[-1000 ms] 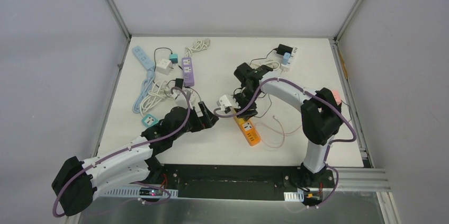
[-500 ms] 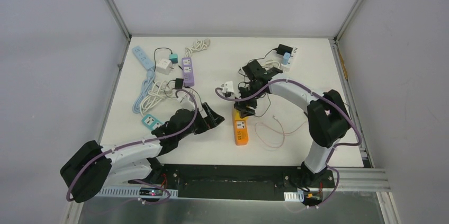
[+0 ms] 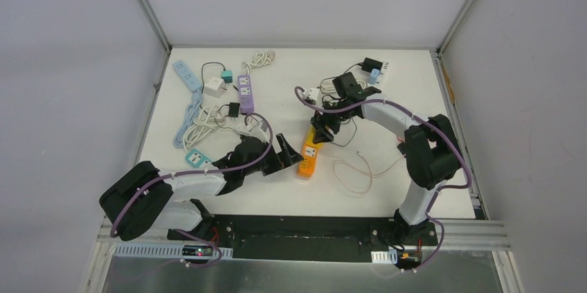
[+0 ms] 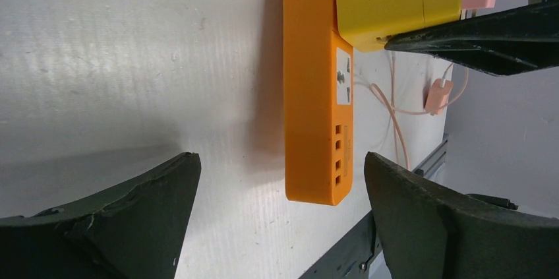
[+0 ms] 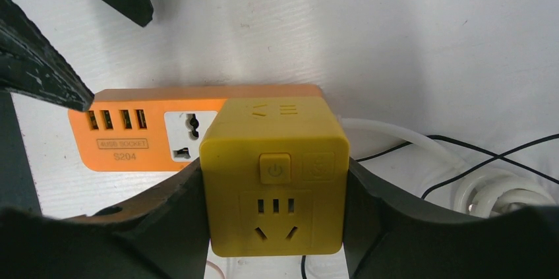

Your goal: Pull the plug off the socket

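Observation:
A yellow cube plug (image 5: 273, 160) sits on one end of the orange socket strip (image 5: 132, 134). My right gripper (image 5: 273, 216) is shut on the cube, one finger pressed against each side. From above, the strip (image 3: 304, 165) lies slanted mid-table, its far end under the right gripper (image 3: 322, 131). My left gripper (image 3: 285, 159) stands open just left of the strip's near end. In the left wrist view the strip (image 4: 310, 114) runs away from the wide-open left gripper (image 4: 280, 160), ending between its fingertips without touching them. The cube (image 4: 389, 2) is at the strip's far end.
A thin pink cable (image 3: 356, 175) loops right of the strip. A purple strip (image 3: 246, 92), a blue strip (image 3: 185, 75), coiled white cords (image 3: 208, 120) and a teal cube (image 3: 196, 158) lie at the left. A white strip with plugs (image 3: 374, 71) sits at the back.
The right gripper has moved back with the cube, and the orange strip has swung round with it. The left gripper has reached right toward the strip's near end, staying open.

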Available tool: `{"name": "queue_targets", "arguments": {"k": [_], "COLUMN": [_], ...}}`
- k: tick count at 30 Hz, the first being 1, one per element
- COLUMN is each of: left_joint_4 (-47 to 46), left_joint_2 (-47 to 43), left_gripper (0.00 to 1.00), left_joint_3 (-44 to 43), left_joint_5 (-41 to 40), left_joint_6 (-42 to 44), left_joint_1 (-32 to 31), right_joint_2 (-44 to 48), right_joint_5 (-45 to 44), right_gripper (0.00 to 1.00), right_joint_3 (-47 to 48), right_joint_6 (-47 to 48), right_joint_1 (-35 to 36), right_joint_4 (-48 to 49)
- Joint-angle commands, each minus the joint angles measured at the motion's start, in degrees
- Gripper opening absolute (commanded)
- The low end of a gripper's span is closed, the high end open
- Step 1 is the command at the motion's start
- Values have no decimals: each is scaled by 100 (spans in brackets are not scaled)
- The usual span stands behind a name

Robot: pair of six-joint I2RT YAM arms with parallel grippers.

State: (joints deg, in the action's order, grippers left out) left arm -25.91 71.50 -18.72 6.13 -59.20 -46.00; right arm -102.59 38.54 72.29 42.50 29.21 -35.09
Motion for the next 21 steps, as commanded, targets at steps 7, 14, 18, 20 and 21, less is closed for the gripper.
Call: {"name": "queue_targets", "arguments": {"k": [7, 14, 18, 20, 21], "left_joint_4": [-723, -2203, -2948, -3160, -3252], "left_joint_2": [935, 2034, 2662, 2882, 2967], "left_gripper": [95, 77, 67, 58, 53], "left_joint_3": [-579, -549, -650, -711, -736], "left_joint_5": [790, 1636, 1956, 2065, 2106], "left_joint_6": [-194, -974, -1328, -1445, -1487], "left_joint_1": [211, 591, 601, 601, 601], "right_joint_2": [-64, -19, 2, 2, -5], "right_joint_5": [120, 120, 120, 120, 120], "right_gripper": [0, 0, 0, 0, 0], "right_joint_3": [-350, -404, -435, -436, -433], "right_joint_6": [-490, -490, -490, -490, -490], "right_joint_1": [-254, -293, -293, -291, -293], "right_joint_4": [679, 739, 792, 806, 811]}}
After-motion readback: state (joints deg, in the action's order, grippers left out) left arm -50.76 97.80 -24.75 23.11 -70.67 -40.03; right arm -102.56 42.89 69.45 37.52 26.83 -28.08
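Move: The orange socket lies about 5 cm to the left hand's right, level with it fore and aft and 1 cm below, held off the table. The yellow plug on its far end is some 7 cm right, 4 cm ahead and 1 cm higher, and the pink cable lies about 17 cm right, 7 cm back and 7 cm down. The right fingers are closed around that plug; the socket's middle is roughly 5 cm back from them, 3 cm left and 3 cm down. The left hand slides some 4 cm to the right, then also swings about 3 cm forward and sinks a little, its left side dipping and its fingers tipping down by 10–15 degrees each, while the wide-open fingers start closing partway, one on either side of the orange socket just short of the yellow plug, without a clear touch yet. The right hand keeps its pinch on the yellow plug and holds nearly still, easing only about 1 cm forward with a slight turn, so that the socket stays held out between the left fingers. ##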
